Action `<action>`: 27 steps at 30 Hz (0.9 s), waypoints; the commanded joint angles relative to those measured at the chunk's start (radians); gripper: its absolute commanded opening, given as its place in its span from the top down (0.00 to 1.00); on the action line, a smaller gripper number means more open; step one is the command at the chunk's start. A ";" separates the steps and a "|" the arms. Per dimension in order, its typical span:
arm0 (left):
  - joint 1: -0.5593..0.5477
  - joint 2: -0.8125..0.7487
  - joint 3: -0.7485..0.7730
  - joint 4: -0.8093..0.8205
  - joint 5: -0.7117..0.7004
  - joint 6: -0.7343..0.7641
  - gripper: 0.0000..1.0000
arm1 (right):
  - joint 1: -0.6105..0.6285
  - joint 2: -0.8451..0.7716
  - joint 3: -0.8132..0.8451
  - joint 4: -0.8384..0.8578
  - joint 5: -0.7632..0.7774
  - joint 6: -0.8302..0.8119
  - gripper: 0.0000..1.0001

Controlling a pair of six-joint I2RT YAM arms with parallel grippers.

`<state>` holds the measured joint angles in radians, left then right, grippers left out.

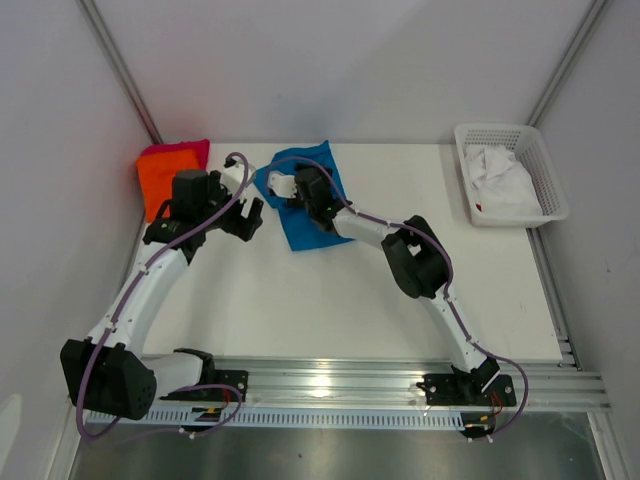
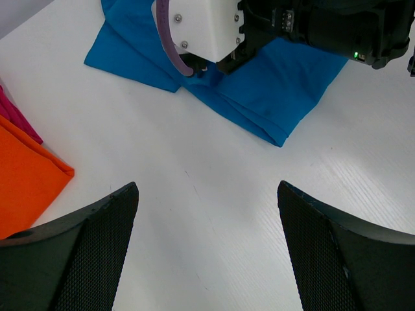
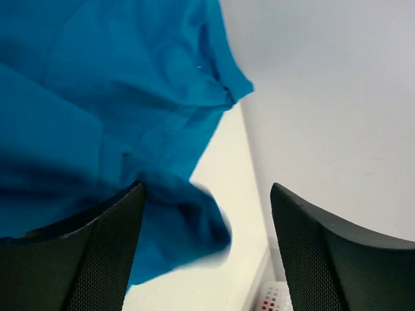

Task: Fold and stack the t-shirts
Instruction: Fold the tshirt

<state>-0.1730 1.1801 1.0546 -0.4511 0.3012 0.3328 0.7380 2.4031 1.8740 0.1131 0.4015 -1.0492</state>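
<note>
The bright blue t-shirt (image 1: 312,157) lies partly folded at the back middle of the table. My right gripper (image 1: 283,187) hovers over its middle. In the right wrist view that gripper (image 3: 207,194) stands open, and a blurred flap of the blue t-shirt (image 3: 97,84) hangs loose by its left finger, held by neither. The orange t-shirt (image 1: 158,180) rests folded on the pinkish-red one (image 1: 185,150) at the back left. My left gripper (image 1: 243,218) is open over bare table between the stack and the blue shirt (image 2: 279,97), with nothing between its fingers (image 2: 207,194).
A white lattice basket (image 1: 545,165) holding crumpled white cloth (image 1: 500,180) stands at the back right. Grey walls close in the table's left, back and right sides. The right arm's wrist (image 2: 201,29) sits to the right of the left gripper.
</note>
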 commanded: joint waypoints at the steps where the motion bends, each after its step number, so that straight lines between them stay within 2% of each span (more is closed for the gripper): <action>1: -0.010 0.007 0.005 0.022 0.027 0.003 0.10 | -0.011 0.001 0.053 0.132 0.054 -0.055 0.20; 9: -0.010 0.006 -0.001 0.019 0.024 0.006 0.10 | -0.038 0.099 0.172 0.230 0.114 -0.169 0.19; 12: -0.010 0.006 -0.001 0.015 0.023 0.008 0.10 | -0.043 0.096 0.206 0.200 0.114 -0.149 0.18; 15: -0.010 -0.002 -0.002 0.012 0.019 0.011 0.10 | -0.042 -0.011 0.186 -0.113 0.009 0.029 0.19; 18: -0.011 -0.019 -0.015 0.012 -0.011 0.041 0.10 | -0.032 -0.167 0.038 -0.321 -0.135 0.115 0.20; 21: -0.011 -0.031 -0.024 0.023 -0.051 0.067 0.09 | -0.011 -0.332 -0.221 -0.389 -0.232 0.136 0.20; 22: -0.010 -0.034 -0.025 0.025 -0.066 0.071 0.09 | 0.007 -0.442 -0.278 -0.410 -0.287 0.140 0.19; 25: -0.010 -0.040 -0.031 0.041 -0.082 0.075 0.09 | 0.047 -0.614 -0.430 -0.544 -0.375 0.166 0.19; 27: -0.010 -0.034 -0.028 0.054 -0.085 0.072 0.09 | 0.113 -0.668 -0.511 -0.642 -0.389 0.184 0.14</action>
<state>-0.1772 1.1694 1.0264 -0.4450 0.2401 0.3840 0.7776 1.8648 1.4399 -0.3546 0.1345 -0.9253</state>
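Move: The blue t-shirt lies folded almost directly under the right hand, its middle some 6 cm below and about 1 cm back; its near edge is roughly 13 cm back. The orange shirt is about 38 cm to the left and 4 cm farther out, the red shirt about 36 cm left and 10 cm farther out. From the left hand, the blue t-shirt's middle is some 19 cm ahead, 12 cm right and 17 cm below. Forward and up by about 4 cm each, with the fingertips lifting, the already open right hand rises clear over the blue t-shirt. It then dips and sweeps fast back towards the base, some 20 cm and slightly right, away from the shirt's middle to its near edge, the wrist tipping down and the fingers staying open, off the cloth at the end. ##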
